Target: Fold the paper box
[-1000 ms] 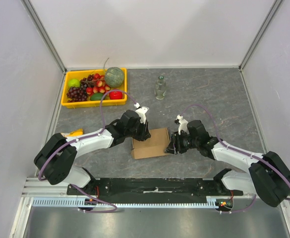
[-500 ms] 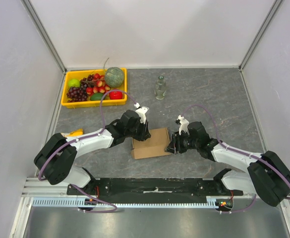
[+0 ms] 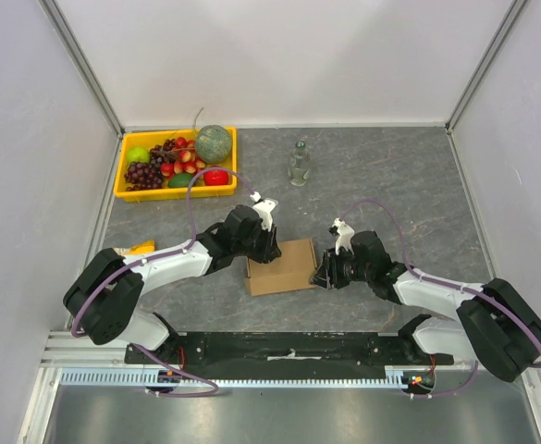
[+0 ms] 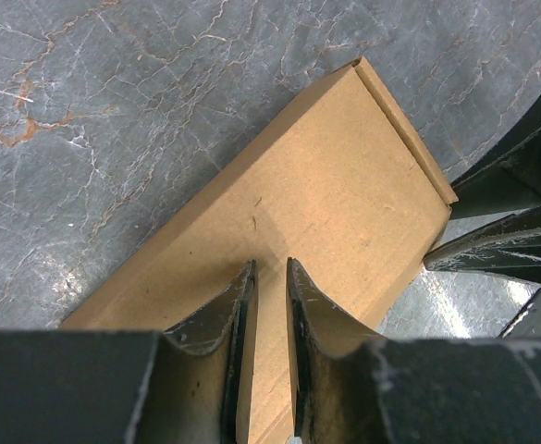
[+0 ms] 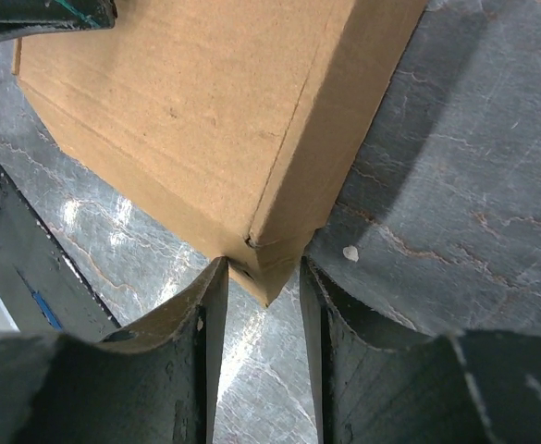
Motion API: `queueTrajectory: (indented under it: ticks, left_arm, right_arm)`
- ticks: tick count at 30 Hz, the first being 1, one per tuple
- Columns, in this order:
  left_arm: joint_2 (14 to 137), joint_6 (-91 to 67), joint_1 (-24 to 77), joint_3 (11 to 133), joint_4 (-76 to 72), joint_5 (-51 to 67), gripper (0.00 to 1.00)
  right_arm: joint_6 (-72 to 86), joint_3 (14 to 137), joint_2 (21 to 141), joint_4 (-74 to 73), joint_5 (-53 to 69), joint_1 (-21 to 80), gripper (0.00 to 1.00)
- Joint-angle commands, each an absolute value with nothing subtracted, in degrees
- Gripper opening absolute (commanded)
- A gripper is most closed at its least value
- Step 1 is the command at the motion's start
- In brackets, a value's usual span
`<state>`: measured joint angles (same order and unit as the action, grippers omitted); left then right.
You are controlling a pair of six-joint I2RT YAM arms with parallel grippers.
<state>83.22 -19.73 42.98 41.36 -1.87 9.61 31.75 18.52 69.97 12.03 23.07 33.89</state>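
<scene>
The paper box (image 3: 282, 266) is a flat brown cardboard mailer, its lid down but its front flap not yet tucked in, lying between the two arms. My left gripper (image 3: 263, 252) is at its far left corner. In the left wrist view the fingertips (image 4: 244, 277) lie over the lid (image 4: 325, 194), a narrow gap apart, with nothing pinched that I can see. My right gripper (image 3: 323, 275) is at the box's right side. Its open jaws (image 5: 263, 261) straddle the near right corner of the box (image 5: 205, 102), and the left finger (image 5: 210, 287) touches the corner's side.
A yellow tray (image 3: 118, 185) of fruit sits at the far left. A small clear bottle (image 3: 298, 164) stands behind the box. A yellow object (image 3: 141, 247) lies by the left arm. The right gripper's dark fingers (image 4: 510, 250) show past the box's end.
The right gripper's jaws have narrowed around the box corner, and that arm has shifted slightly toward the near edge. The left gripper has stayed put.
</scene>
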Motion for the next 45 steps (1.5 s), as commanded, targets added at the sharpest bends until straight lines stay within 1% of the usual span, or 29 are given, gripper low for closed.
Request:
queueTrajectory:
  ticks: [1,3,5,10,14,17,21,27,29,30,33,35,36,39,42,45]
  left_arm:
    - [84.02,-18.81,43.42,41.66,1.41,10.20,0.25]
    - [83.76,-18.81,43.33,41.66,1.58,10.20,0.25]
    - [83.41,-18.81,43.42,41.84,1.93,9.76,0.25]
    - [80.87,-18.72,43.42,42.97,4.13,8.44,0.25]
    - [78.49,-18.63,43.42,44.03,5.62,7.56,0.26]
    - [76.65,-18.55,43.42,44.82,6.68,6.95,0.27]
    - [73.66,-18.90,43.42,45.70,8.08,5.89,0.32]
    - [67.51,-20.91,43.42,45.79,11.59,2.03,0.45]
    - [63.83,-22.84,43.33,44.57,13.96,0.18,0.51]
    - [61.89,-24.16,43.33,43.52,14.93,-1.91,0.54]
    - [56.70,-28.72,43.33,39.92,17.48,-2.73,0.66]
    - [53.71,-31.28,43.33,37.45,18.89,-1.41,0.73]
    - [52.22,-32.59,43.42,36.05,19.24,-0.45,0.80]
    - [48.35,-36.20,43.68,31.57,19.60,2.28,0.88]
    - [44.84,-38.23,44.30,28.22,20.21,2.64,0.92]
    - [42.46,-39.37,44.65,26.11,20.83,2.81,0.94]
  right_arm:
    - [31.55,18.02,69.87,13.10,21.62,33.75,0.43]
    - [31.38,18.37,68.91,12.05,21.80,33.75,0.44]
    - [31.20,18.98,66.72,10.91,21.80,33.75,0.46]
    - [31.03,20.74,60.74,7.30,20.83,33.75,0.61]
    - [31.29,22.41,57.75,5.45,19.34,33.66,0.66]
    - [31.81,23.29,57.04,5.10,17.67,33.58,0.68]
    - [32.34,24.08,58.44,5.36,15.39,33.66,0.69]
    - [32.96,26.36,64.59,7.73,13.01,33.57,0.70]
    - [33.31,26.89,66.61,9.22,13.27,33.57,0.70]
    - [33.40,27.24,67.40,9.75,13.71,33.49,0.70]
    - [33.49,28.38,69.52,11.16,13.71,33.49,0.72]
    - [33.22,29.35,70.83,11.42,13.54,33.40,0.73]
    - [33.14,29.70,71.36,11.51,13.36,33.40,0.73]
    - [33.05,30.32,72.77,12.21,13.01,33.14,0.76]
    - [33.57,30.41,74.35,13.62,12.75,32.96,0.76]
    - [34.62,30.32,76.11,15.46,12.74,32.61,0.76]
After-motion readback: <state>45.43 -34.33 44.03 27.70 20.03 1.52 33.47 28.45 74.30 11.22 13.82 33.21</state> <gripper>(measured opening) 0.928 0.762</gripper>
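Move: The left fingers rest on the closed lid of the paper box. The box's near left corner lies about 11 cm back, 7 cm left and 3 cm below that hand; the box's middle is some 3 cm back and 3 cm right of it, 2 cm down. The right fingers straddle the near right corner, about 1 cm back and 1 cm left; from that hand the far right corner is roughly 11 cm ahead, 1 cm left, about level. The left hand draws about 2 cm back and left over the lid, then lifts off by some 9 cm, swings left and back while turning roughly 15 degrees counter-clockwise, and drops again off the box's left side by its near corner, fingers spreading almost wide open. Meanwhile the right hand opens off the near right corner, rises about 5 cm and travels some 6 cm forward along the box's right side, sinking about 2 cm to end with its parted fingers astride the right edge of the lid, towards the far corner. ##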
